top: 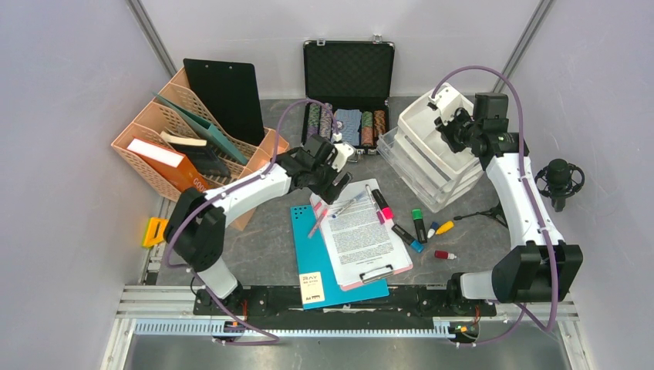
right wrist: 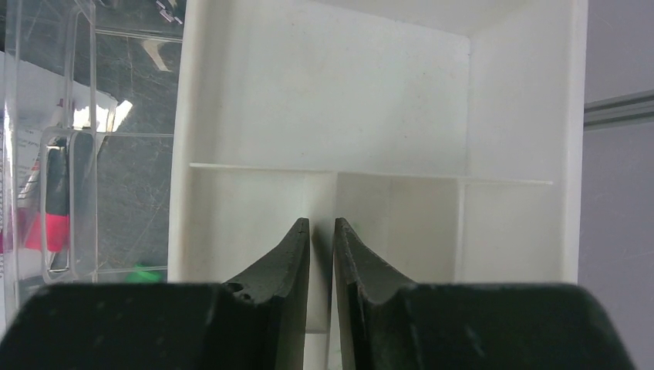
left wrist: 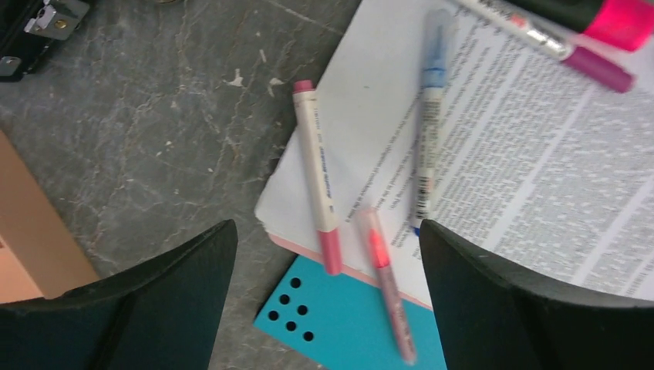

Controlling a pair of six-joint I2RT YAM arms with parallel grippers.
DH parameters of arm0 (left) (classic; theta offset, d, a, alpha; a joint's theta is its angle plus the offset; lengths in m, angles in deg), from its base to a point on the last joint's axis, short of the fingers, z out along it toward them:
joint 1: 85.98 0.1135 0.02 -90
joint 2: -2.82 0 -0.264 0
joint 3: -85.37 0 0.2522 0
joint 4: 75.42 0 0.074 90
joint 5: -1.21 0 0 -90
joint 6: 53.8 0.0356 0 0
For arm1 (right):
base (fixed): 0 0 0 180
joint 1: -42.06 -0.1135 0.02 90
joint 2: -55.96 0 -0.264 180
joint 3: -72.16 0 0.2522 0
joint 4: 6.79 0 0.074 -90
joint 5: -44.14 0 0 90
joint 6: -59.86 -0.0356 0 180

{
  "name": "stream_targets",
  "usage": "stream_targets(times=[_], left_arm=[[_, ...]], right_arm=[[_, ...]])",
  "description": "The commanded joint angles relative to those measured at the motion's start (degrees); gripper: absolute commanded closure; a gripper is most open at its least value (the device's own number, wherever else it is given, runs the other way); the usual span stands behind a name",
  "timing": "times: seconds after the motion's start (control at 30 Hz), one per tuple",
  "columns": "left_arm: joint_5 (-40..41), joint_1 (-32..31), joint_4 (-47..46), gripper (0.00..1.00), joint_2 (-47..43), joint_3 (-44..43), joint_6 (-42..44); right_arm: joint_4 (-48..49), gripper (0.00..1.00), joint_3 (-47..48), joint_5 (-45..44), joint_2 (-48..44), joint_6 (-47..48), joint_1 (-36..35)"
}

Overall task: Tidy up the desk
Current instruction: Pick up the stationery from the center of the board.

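The desk (top: 270, 247) is a dark mottled tabletop. On it a printed sheet on a pink clipboard (top: 362, 235) overlaps a teal folder (top: 324, 270). My left gripper (top: 333, 181) (left wrist: 327, 227) hangs open just above the sheet's far left corner. Below its jaws lie a white pen with pink ends (left wrist: 318, 169), a clear pink pen (left wrist: 385, 293) and a blue pen (left wrist: 430, 108). My right gripper (top: 446, 127) (right wrist: 321, 221) reaches into a white divided tray (right wrist: 254, 100). Its jaws stand a narrow gap apart at the tray's thin divider (right wrist: 335, 193), holding nothing.
The white tray sits on clear stacked drawers (top: 420, 166). Highlighters (top: 417, 223) and small caps (top: 443, 254) lie right of the clipboard. An open black case (top: 348, 73) with chips stands at the back. A peach file rack (top: 185, 146) stands left and a microphone (top: 561, 179) right.
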Motion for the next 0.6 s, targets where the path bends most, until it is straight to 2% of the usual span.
stream_targets(times=[0.0,0.57], left_arm=[[6.5,0.3,2.9,0.09,4.1,-3.9,6.9],[5.4,-0.7,3.1,0.41,14.2,-6.9,6.9]], right_arm=[[0.6,0.77,1.3,0.6,-1.0,-0.4,0.3],[1.3,0.82,-0.9,0.8,-1.5,-0.2,0.3]])
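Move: The pink-and-white pen on the corner of the board lies under the left gripper, some 9 cm down, about 2 cm ahead and 1 cm to its left. The blue pen lies roughly 1 cm back and 5 cm right of the gripper, the pink pen 5 cm back and 4 cm left, the magenta pen 1 cm back and 10 cm right. From the right gripper the pink-and-white pen is about 30 cm left, 6 cm back and well below. Bring the left gripper down about 6 cm onto the pink-and-white pen, easing just over 1 cm forward and left early in the descent. Tip the wrist some 15 degrees so the fingers point more steeply down, and draw them from nearly wide open to about two-thirds, one on each side of the pen, stopping short of touching it. ##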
